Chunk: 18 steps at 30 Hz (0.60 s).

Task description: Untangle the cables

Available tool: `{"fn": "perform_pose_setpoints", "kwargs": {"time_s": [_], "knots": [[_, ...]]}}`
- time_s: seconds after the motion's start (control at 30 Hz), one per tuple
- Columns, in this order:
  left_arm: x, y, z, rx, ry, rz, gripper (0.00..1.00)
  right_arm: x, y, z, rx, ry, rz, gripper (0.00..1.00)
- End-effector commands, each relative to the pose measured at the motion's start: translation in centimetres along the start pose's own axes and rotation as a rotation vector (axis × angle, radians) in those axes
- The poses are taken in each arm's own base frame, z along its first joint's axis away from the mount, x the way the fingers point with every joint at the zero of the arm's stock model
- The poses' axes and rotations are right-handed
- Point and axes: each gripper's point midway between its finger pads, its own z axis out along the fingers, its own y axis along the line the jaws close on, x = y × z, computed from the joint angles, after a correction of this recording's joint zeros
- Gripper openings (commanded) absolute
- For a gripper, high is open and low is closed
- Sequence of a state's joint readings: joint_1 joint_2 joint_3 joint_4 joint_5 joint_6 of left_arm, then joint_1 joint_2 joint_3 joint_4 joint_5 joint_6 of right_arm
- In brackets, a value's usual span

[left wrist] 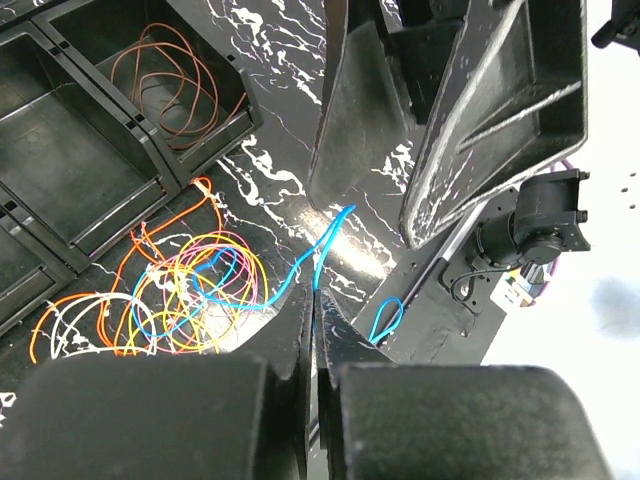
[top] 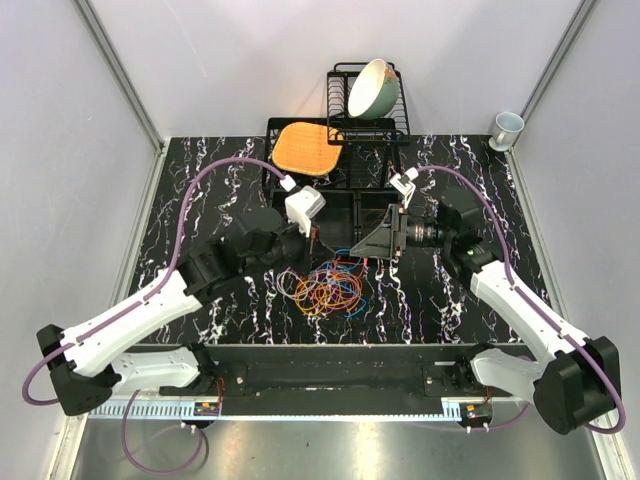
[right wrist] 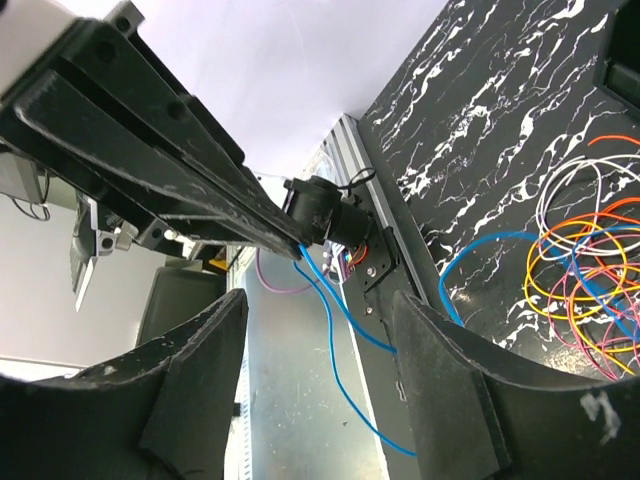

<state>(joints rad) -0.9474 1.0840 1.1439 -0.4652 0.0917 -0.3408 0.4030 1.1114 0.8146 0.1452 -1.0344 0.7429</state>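
Note:
The cables (top: 322, 288) lie in a tangle of orange, yellow, pink, white and blue loops on the black marbled table, between the two arms. The tangle also shows in the left wrist view (left wrist: 190, 285) and in the right wrist view (right wrist: 590, 290). My left gripper (left wrist: 315, 300) is shut on a blue cable (left wrist: 325, 240) that leads back into the tangle; it hovers just behind the tangle (top: 316, 238). My right gripper (right wrist: 318, 300) is open and empty, its jaws on either side of the hanging blue cable (right wrist: 335, 330), just right of the left gripper (top: 362, 250).
A black divided tray (top: 352, 195) stands behind the grippers, and one of its bins holds a brown cable loop (left wrist: 170, 80). On and behind it are an orange woven mat (top: 305, 147), a dish rack (top: 395, 125) with a bowl (top: 372, 88), and a cup (top: 507, 128) at far right.

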Motion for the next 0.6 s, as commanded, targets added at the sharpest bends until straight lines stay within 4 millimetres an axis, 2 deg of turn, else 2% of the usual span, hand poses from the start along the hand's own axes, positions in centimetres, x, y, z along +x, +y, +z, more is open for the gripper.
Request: {"fn": "perform_pose_setpoints", "kwargs": {"time_s": [0.0,0.13,0.17,0.23,0.3,0.37,0.4,0.57], "knots": [[-3.8,-1.6,-1.8,0.064,-0.122,-0.006,0.0,-0.6,1.0,0.3,-0.022,0.0,-0.06,0.64],[-4.2,-0.7,-1.9,0.028,-0.138,-0.027,0.0,-0.2,1.1,0.5,-0.028,0.013,-0.061,0.53],[-4.2,-0.5,-1.9,0.021,-0.139,-0.032,0.0,-0.1,1.2,0.5,-0.03,0.015,-0.063,0.46],[-4.5,-0.1,-1.9,0.004,-0.156,-0.048,0.0,0.1,1.2,0.6,-0.03,0.019,-0.059,0.39],[-4.5,0.4,-1.7,-0.016,-0.169,-0.063,0.0,0.1,1.2,0.6,-0.027,0.018,-0.055,0.22],[-4.5,1.0,-1.5,-0.041,-0.173,-0.084,0.0,0.0,1.4,0.7,-0.025,0.009,-0.057,0.1],[-4.4,1.4,-1.3,-0.062,-0.172,-0.091,0.0,-0.1,1.6,0.6,-0.027,0.007,-0.056,0.0],[-3.3,2.9,-0.5,-0.132,-0.146,-0.123,0.0,-0.5,1.7,0.4,0.003,-0.025,-0.054,0.0]]}}
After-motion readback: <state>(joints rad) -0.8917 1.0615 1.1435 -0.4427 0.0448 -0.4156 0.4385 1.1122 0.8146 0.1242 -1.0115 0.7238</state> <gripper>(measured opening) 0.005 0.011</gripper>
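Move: The blue cable strand to be gripped hangs from my closed left fingers and crosses the mouth of my open right gripper, about 1 cm left of my right hand point and level with it. From my left hand, that strand lies roughly 5 cm to the right. The tangled pile is some 24 cm below and 6 cm left of my right hand; the right-hand bin is about 14 cm ahead of that hand, 5 cm right and 22 cm down. I shut my right gripper from about two-thirds open and pinch the blue strand between its fingertips, the hand only easing about 1 cm left and back. Meanwhile my left hand keeps its own pinch on the cable and draws away from the right gripper, about 3 cm forward, left and up, turning some 5 to 10 degrees counter-clockwise. ##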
